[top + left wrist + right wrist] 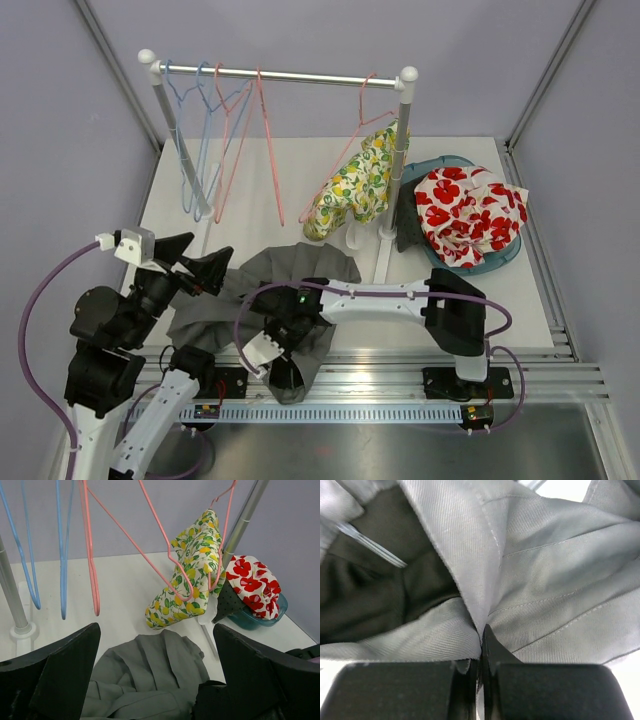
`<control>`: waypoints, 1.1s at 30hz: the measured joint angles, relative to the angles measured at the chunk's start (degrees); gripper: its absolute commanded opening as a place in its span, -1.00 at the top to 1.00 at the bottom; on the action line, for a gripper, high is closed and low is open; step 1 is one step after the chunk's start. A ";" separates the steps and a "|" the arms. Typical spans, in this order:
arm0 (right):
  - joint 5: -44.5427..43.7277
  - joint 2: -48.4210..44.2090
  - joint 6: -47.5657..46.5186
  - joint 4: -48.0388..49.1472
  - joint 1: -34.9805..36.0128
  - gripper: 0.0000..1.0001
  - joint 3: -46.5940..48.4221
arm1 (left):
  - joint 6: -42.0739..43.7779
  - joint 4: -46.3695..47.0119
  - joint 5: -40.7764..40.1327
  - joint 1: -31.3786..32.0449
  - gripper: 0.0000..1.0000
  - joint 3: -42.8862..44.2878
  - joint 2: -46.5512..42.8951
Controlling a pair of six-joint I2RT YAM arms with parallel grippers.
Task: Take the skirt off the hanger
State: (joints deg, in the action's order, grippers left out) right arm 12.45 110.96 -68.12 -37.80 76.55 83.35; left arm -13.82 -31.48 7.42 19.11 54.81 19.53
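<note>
The grey skirt (300,265) lies crumpled on the table near the front edge, with one part drooping over it. My right gripper (282,368) is shut on a fold of the skirt (555,580); in the right wrist view the right gripper (482,630) pinches the cloth between closed jaws. A thin pale wire (370,544) shows inside the skirt's dark opening; I cannot tell whether it is the hanger. My left gripper (200,262) hovers open over the skirt's left side. In the left wrist view the left gripper (156,630) is empty, above the skirt (150,675).
A clothes rack (290,75) at the back carries bare blue hangers (195,140), pink hangers (250,140) and a lemon-print garment (360,185) on a pink hanger. A teal basin (500,258) at the right holds a red-flowered cloth (468,212).
</note>
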 measured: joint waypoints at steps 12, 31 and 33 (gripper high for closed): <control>15.65 -22.97 3.02 -32.17 -17.51 1.00 7.45 | 0.04 0.11 0.02 0.00 -0.98 -0.11 -0.98; 2.34 -36.63 34.99 -21.40 -65.92 1.00 37.57 | 1.90 2.14 0.04 0.00 -0.98 -0.35 0.83; -0.33 -34.62 36.09 -19.85 -68.74 1.00 40.59 | 2.01 2.38 0.04 0.00 -0.98 -0.61 0.83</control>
State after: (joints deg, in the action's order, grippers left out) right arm 12.12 76.34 -32.03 -57.65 7.81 123.94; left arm -11.81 -29.10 7.46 19.11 54.19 20.36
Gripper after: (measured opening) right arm 0.022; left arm 0.988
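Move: Pinched already in the right fingers at the table's near edge, the grey skirt is bound for the teal basket, roughly 34 cm ahead and 46 cm to the right, about level with this hand. Red-flowered cloth fills the basket. The rack's right post stands some 32 cm ahead and 25 cm right; the hanging lemon-print cloth is about 33 cm ahead, 17 right and 17 up. From the left hand the basket lies about 27 cm ahead, 57 right and 30 below. Hoisting the grey skirt off the table in one fast sweep, the right hand climbs about 45 cm and swings some 38 cm right, first straight up with a slight pull back, then also about 20 cm forward towards the basket. The wrist swings clockwise from fingers down to fingers nearly level and forward, keeping its pinch. ##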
